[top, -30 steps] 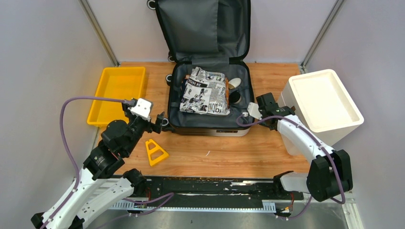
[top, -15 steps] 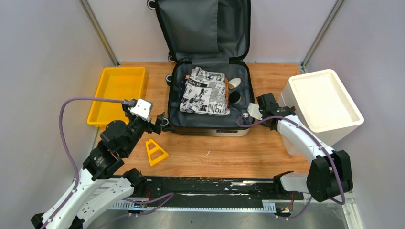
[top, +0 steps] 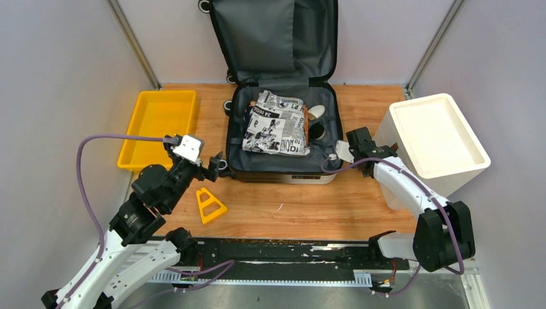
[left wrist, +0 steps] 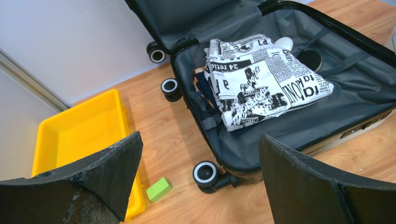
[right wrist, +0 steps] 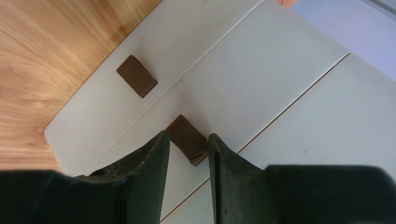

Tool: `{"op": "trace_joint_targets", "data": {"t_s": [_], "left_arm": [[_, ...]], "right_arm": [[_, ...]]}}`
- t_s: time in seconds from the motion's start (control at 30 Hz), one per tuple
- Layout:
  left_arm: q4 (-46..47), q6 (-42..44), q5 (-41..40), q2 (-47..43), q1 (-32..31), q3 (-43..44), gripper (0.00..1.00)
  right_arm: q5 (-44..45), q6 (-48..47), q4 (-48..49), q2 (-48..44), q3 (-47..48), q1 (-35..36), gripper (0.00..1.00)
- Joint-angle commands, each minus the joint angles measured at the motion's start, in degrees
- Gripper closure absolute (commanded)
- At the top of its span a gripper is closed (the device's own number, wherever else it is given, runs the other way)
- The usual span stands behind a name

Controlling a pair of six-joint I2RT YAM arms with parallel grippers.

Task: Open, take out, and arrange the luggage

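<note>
The luggage (top: 283, 168) lies open at the back of the table, its lid (top: 270, 38) leaning on the rear wall. On its dark grey lining (left wrist: 299, 126) lies a folded newspaper-print cloth (top: 277, 122) (left wrist: 261, 79), with a white item (top: 317, 112) and a dark round item (top: 317, 132) beside it. My left gripper (top: 217, 166) (left wrist: 200, 140) hovers open by the front left wheel (left wrist: 205, 173), holding nothing. My right gripper (top: 362, 136) (right wrist: 189, 135) points at the white bin's side (right wrist: 261, 70), jaws narrowly apart, with a brown patch (right wrist: 184, 130) just beyond its tips.
A yellow tray (top: 158, 116) (left wrist: 79, 135) sits left of the luggage, with a small green block (left wrist: 159, 189) beside it. A yellow triangular piece (top: 209, 205) lies near the left arm. The white bin (top: 444, 174) stands at the right, with a second brown patch (right wrist: 137, 76) on it.
The right gripper's jaws have narrowed a little. The left arm has shifted slightly to the left. The luggage and its contents have not moved.
</note>
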Motion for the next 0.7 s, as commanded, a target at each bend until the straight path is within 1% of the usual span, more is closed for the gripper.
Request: {"op": "trace_joint_targets", "data": {"t_s": [0.0, 0.07, 0.17, 0.23, 0.27, 0.37, 0.5, 0.6, 0.63, 0.67], "left_arm": [[2.53, -0.85, 0.77, -0.38, -0.04, -0.06, 0.00], [2.70, -0.80, 0.77, -0.58, -0.03, -0.08, 0.00], [2.70, -0.80, 0.77, -0.94, -0.03, -0.16, 0.00], [2.70, -0.82, 0.79, -0.97, -0.05, -0.16, 0.00], [2.75, -0.75, 0.89, -0.97, -0.08, -0.17, 0.00], [2.79, -0.74, 0.73, -0.90, -0.07, -0.17, 0.00], [2.79, -0.72, 0.54, -0.89, -0.08, -0.25, 0.00], [2.87, -0.63, 0.42, -0.77, -0.06, -0.27, 0.00], [2.88, -0.63, 0.46, -0.64, -0.06, -0.26, 0.00], [2.88, -0.66, 0.52, -0.59, -0.04, -0.26, 0.00]], "right_arm": [[3.55, -0.67, 0.91, 0.15, 0.52, -0.55, 0.66], [3.56, -0.88, 0.89, -0.09, 0.64, -0.53, 0.75], [3.73, -1.34, 0.45, -0.13, 0.74, -0.29, 0.85], [3.62, -1.18, 0.11, -0.12, 0.86, 0.15, 0.98], [3.73, -0.86, -0.19, -0.04, 1.02, 0.70, 1.00], [1.68, 1.86, -2.83, 0.31, 2.90, 1.92, 1.00], [-3.87, 5.98, -9.09, 1.02, 7.73, 3.78, 1.00], [-4.76, 6.02, -10.46, 1.01, 9.34, 5.76, 1.00], [-4.01, 4.73, -10.32, 0.88, 8.42, 6.21, 0.95], [-2.82, 2.87, -9.84, 0.62, 7.09, 6.51, 0.76]]}}
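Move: The middle brown handle of the white drawer cabinet is right at the right hand's fingertips, about 1 cm ahead, 1 cm right and 2 cm below. The lower handle sits some 5 cm beneath it. The open suitcase's middle lies roughly 32 cm left, 12 cm ahead and 8 cm below the right hand. From the left hand, the middle handle is around 55 cm right, 5 cm ahead and 20 cm below. Right fingers shut fully at the middle handle, then the hand pulls left about 3 cm and slightly up. ##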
